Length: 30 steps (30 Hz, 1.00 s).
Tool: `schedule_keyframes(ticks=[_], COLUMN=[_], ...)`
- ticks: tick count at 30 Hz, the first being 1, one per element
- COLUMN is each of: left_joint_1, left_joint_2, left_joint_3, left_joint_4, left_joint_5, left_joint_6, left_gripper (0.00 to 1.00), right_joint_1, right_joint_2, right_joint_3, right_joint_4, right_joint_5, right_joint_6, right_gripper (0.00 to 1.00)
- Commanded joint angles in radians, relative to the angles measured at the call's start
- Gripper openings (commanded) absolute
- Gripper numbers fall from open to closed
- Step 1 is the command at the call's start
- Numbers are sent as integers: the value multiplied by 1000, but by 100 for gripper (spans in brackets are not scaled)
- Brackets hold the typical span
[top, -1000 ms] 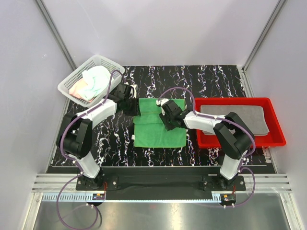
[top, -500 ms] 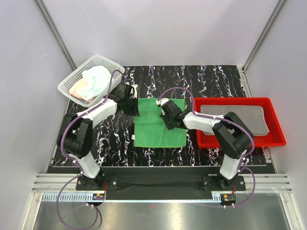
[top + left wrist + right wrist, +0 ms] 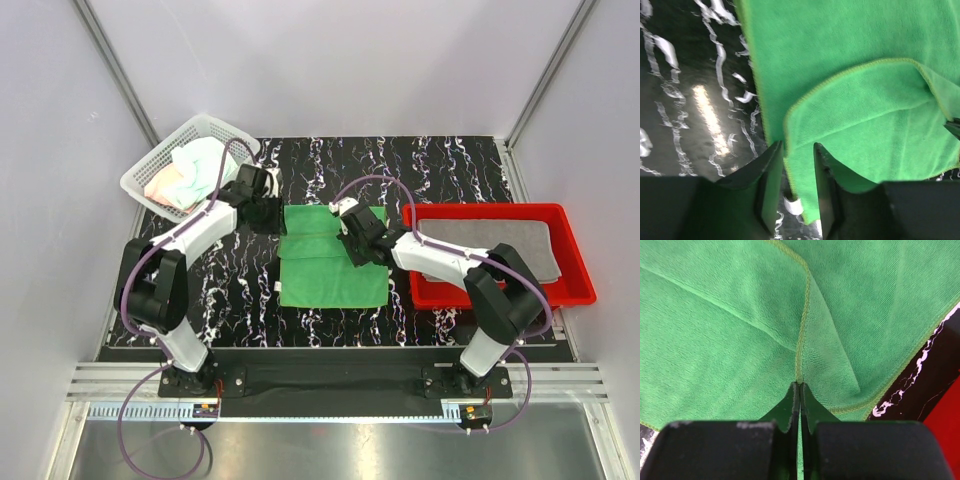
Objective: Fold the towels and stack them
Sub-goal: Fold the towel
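A green towel (image 3: pixel 330 278) lies on the black marbled table, its near part folded over toward the far side. My left gripper (image 3: pixel 272 214) is at the towel's far left corner. Its jaws stand apart, empty above the green towel's left edge. My right gripper (image 3: pixel 353 240) is on the far right part of the fold, shut on the stitched hem of the green towel (image 3: pixel 730 315), and the cloth rises in a ridge to the closed tips (image 3: pixel 799 385). A grey towel (image 3: pixel 500 245) lies flat in the red tray.
The red tray (image 3: pixel 500 298) sits right of the green towel, close to my right arm. A white mesh basket (image 3: pixel 147 166) at the far left holds a pale mint towel (image 3: pixel 203 160) and a pink one (image 3: pixel 163 186). White walls enclose the table.
My left gripper has shifted a little toward the far side, beside the towel's far left corner. My right gripper has risen slightly. The towel lies about as before.
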Motion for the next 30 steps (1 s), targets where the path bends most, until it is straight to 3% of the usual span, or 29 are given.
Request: schedule_keyframes(ticks=[1,19,20,25,30], left_joint_1=[28,31,29,28,22], left_joint_2=[22,162,162,163,101], left_joint_3=[78,118,120,118,114], left_joint_4=[-15,-21,-21,-30,-36], left_joint_5=[-7,150,156,179,164], left_joint_6=[75,146,146,149,139], left_gripper=[37,33,31,0,0], right_joint_1=[8,2,-1,-17,-37], right_joint_2=[-31,-28,-31,-53,-105], right_joint_3=[34,0,-1,-3,23], right_joint_4=[-6,53,53,33,-44], right_joint_5=[20,17,17,40,114], right_joint_6=[-15,-36,-36,-39,-39], right_gripper=[0,0,0,0,0])
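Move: The left end of the green towel's upper hem, which I want, lies under my open left fingers, about 3 cm down, 1 cm ahead and 1 cm right. From my left hand, the towel's far edge is some 8 cm ahead and its white tag about 10 cm back, level sideways. My right hand holds the same hem farther along; from there the left end lies roughly 14 cm left, 3 cm ahead and 3 cm lower. I take another go at the hem with my left hand: it hops about 2 cm forward with the fingers still open, then sinks some 4 cm while easing back and slightly right, turning a little clockwise, and shuts to pinch the hem's left end. My right hand keeps its raised pinch nearly still, then starts drifting right by a good centimetre at the end. ##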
